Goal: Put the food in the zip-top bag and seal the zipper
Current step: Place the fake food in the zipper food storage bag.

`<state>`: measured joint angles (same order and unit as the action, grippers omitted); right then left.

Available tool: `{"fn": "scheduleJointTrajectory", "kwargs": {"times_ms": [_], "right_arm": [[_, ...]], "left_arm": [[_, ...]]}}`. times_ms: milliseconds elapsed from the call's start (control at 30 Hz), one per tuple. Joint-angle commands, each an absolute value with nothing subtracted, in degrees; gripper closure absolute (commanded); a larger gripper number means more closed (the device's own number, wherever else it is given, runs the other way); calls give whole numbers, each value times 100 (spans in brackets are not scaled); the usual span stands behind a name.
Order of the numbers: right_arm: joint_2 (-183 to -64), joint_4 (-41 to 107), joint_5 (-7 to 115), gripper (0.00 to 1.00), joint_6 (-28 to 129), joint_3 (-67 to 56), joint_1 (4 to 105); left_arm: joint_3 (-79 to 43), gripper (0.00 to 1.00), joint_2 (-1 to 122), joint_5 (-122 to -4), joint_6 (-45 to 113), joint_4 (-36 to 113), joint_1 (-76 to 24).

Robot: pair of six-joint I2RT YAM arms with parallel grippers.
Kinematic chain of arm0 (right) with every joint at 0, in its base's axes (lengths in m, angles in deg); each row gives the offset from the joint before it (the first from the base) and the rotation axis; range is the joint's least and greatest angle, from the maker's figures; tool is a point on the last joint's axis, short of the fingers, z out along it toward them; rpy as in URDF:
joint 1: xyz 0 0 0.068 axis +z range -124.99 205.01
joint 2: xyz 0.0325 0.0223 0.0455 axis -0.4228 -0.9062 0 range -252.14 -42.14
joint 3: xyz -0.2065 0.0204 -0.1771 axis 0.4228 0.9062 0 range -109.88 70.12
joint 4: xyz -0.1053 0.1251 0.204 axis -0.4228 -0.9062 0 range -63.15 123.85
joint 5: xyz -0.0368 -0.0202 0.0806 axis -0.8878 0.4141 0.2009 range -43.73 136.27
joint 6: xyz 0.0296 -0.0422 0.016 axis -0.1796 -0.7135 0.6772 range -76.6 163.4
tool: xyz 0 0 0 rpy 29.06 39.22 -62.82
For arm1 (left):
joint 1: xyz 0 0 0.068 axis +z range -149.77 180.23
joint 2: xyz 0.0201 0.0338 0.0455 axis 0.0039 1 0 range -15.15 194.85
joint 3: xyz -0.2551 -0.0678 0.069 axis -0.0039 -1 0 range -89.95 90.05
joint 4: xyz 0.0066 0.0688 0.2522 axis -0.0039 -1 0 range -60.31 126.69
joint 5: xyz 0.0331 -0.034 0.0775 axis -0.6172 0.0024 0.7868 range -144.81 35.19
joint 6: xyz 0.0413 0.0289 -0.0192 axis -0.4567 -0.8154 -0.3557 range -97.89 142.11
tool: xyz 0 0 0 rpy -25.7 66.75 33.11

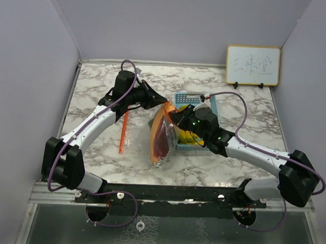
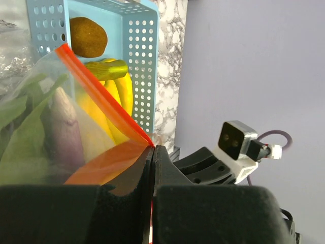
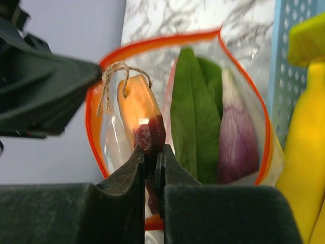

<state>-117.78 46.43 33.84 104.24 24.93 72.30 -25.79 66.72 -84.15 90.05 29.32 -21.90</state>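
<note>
The clear zip-top bag (image 1: 161, 139) with an orange zipper rim (image 3: 152, 44) stands open mid-table. My left gripper (image 2: 153, 147) is shut on the bag's rim at its far end (image 1: 165, 105). My right gripper (image 3: 152, 148) is shut on an orange-red food piece (image 3: 143, 114) with a twine loop, held right at the bag's mouth (image 1: 173, 118). A green leaf (image 3: 193, 112) and a purple-white vegetable (image 3: 238, 137) lie inside the bag. Yellow bananas (image 2: 119, 96) with green tips and a brown lump (image 2: 87, 36) sit in the light-blue basket (image 2: 143, 56).
The basket (image 1: 192, 99) stands just right of the bag, under my right arm. Another clear bag with an orange zipper (image 1: 123, 132) lies flat on the marble to the left of the bag. A small whiteboard (image 1: 252, 65) leans on the back wall at the right.
</note>
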Motion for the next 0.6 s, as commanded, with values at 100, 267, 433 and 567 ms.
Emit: {"fn": "scheduleJointTrajectory", "kwargs": {"times_ms": [100, 267, 433, 567], "right_arm": [[-11791, 4020, 5129, 98, 9892, 2397, 7300], [-12116, 3404, 5496, 98, 8963, 1860, 7300], [-12390, 1858, 4829, 57, 7962, 506, 7300], [-12049, 1063, 3550, 33, 7472, -94, 7284]], "left_arm": [[-2381, 100, 6569, -8347, 8834, 3228, -2212], [-2318, 100, 6643, -8438, 8824, 3382, -2210], [-2250, 100, 6643, -8729, 8745, 3521, -2210], [-2202, 100, 6566, -8933, 8386, 3215, -2211]]}}
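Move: The bag's mouth is right at the right fingers, its middle about 3 cm ahead, 1 cm left and 2 cm below; the tan-and-maroon food piece they hold is already partly in it. The basket's middle lies about 4 cm ahead, 9 cm right and 15 cm down, its bananas roughly 6 cm right, level and 13 cm below. From the left fingers, pinching the rim, the mouth's middle is about 2 cm back, 3 cm right and 6 cm below. Draw the right gripper back some 3 cm, left and slightly down with the food piece inside the bag's mouth, turning it about 20 degrees counter-clockwise and rolling its left side down. Then spread the fingers past halfway to let go, lifting about 3 cm and easing forward. Keep the left fingers pinched on the zipper rim, rising barely 1 cm late. ##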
